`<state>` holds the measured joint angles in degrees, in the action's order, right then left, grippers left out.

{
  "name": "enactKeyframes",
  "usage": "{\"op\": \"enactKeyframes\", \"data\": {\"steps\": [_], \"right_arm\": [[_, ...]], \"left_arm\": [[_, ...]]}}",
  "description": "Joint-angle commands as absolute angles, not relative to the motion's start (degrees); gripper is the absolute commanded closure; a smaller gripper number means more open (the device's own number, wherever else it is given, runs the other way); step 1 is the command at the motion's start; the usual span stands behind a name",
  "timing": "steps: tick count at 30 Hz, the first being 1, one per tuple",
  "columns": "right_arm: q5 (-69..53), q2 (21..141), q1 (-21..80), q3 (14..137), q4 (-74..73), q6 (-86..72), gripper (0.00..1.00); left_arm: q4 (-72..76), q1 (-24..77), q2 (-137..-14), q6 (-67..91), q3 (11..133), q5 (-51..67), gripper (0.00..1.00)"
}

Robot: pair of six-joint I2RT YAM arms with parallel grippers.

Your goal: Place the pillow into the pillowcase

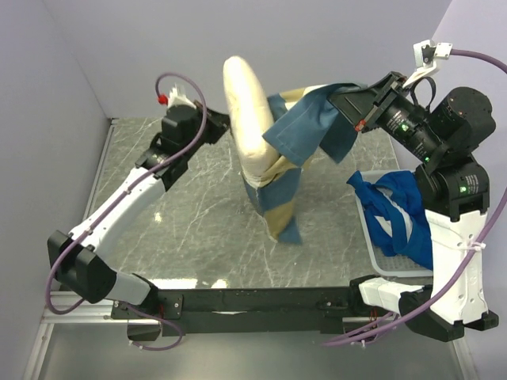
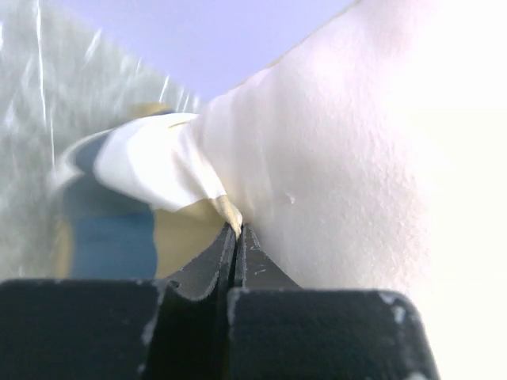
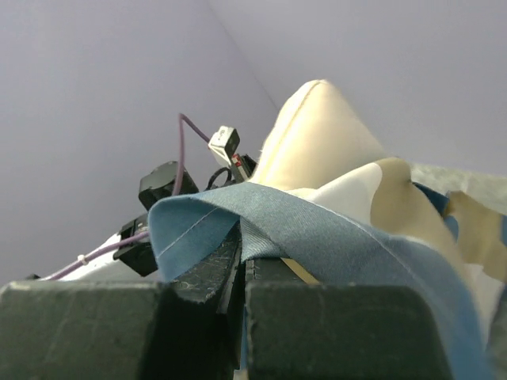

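The cream pillow is held up on end in the air above the middle of the table, its lower part inside the tan, slate-blue and white pillowcase. My left gripper presses against the pillow's left side. In the left wrist view it is shut on a thin tan fold of the pillowcase rim, right beside the pillow. My right gripper is raised at the right and is shut on a slate-blue flap of the pillowcase; the jaws pinch the cloth, with the pillow beyond.
A bright royal-blue cloth with white stripes lies in a white tray at the table's right edge, below my right arm. The marble tabletop is walled in by lilac panels at the left and the back.
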<state>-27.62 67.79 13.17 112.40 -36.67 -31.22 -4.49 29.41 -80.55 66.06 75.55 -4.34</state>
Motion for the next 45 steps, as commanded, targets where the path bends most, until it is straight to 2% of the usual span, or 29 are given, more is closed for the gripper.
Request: {"op": "enactKeyframes", "data": {"steps": [1,6,10,15,17,19,26,28,31,34,37,40,42,45], "right_arm": [[-32.3,67.3,12.6,110.0,-21.0,-37.3,1.0],[-30.8,66.3,12.5,107.7,-18.4,-39.1,1.0],[-36.7,67.1,12.7,107.6,-13.3,-44.4,1.0],[-27.5,68.5,10.8,123.4,-25.8,-35.1,1.0],[-28.6,69.9,7.8,127.4,-28.0,-35.9,1.0],[-31.8,70.7,7.1,126.1,-26.0,-37.2,1.0],[-38.6,66.2,8.3,100.1,-12.9,-43.6,1.0],[-37.7,66.4,12.3,99.7,-14.6,-42.1,1.0],[-33.8,68.0,14.0,107.2,-22.7,-36.4,1.0],[-30.6,69.5,10.2,117.5,-28.6,-33.0,1.0],[-35.3,71.2,1.7,121.9,-27.6,-35.5,1.0],[-38.7,70.8,-1.1,116.6,-22.2,-39.6,1.0],[-41.2,69.0,-0.3,107.7,-17.0,-43.3,1.0],[-37.9,68.1,7.4,100.7,-14.7,-41.1,1.0]], "left_arm": [[-9.0,29.4,-76.2,52.5,86.8,-11.2,0.99],[-11.8,23.1,-76.6,49.8,95.0,-7.7,0.99],[-16.3,22.4,-84.6,49.4,99.9,-2.3,0.99],[-10.9,19.4,-84.0,52.1,90.5,-0.5,0.99],[-11.2,17.9,-83.9,52.2,89.7,-0.5,0.99],[-12.6,16.4,-83.0,52.2,91.7,0.4,0.99],[-14.2,0.9,-78.0,54.5,101.9,4.3,0.99],[-12.7,0.5,-79.4,55.7,100.6,7.1,0.99],[-7.9,3.5,-82.3,57.7,95.6,11.7,0.99],[-4.9,10.6,-84.5,55.1,92.8,11.3,0.99],[-5.6,15.3,-86.9,52.9,94.8,12.1,0.99],[-8.4,14.4,-86.3,52.0,97.8,10.6,0.99],[-9.9,9.7,-85.5,52.4,99.5,10.9,0.99],[-9.9,0.2,-84.4,57.4,101.7,16.4,0.99]]}}
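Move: Each hand already pinches the pillowcase rim, with the pillow standing half out of the mouth between them. Its middle lies about 8 cm to the left hand's right, 9 cm nearer the base and roughly level; from the right hand it is some 15 cm left, 6 cm ahead and 18 cm lower. The hanging case body is about 15 cm back, 13 cm right and 17 cm below the left hand, and roughly 10 cm left of the right hand, level fore and aft, 37 cm down. Shake the case with both grippers shut on its rim: the left hand jerks up about 10 cm, dips most of the way back, then swings out left and up to some 17 cm from its starting line before easing back, so that it ends left, up and a little forward, its rim corner drawn away from the pillow. Meanwhile the right hand keeps its corner high and bounces by a few centimetres, up, down past its starting height while reaching forward, and up again with a swing to the right, ending slightly forward and right. ##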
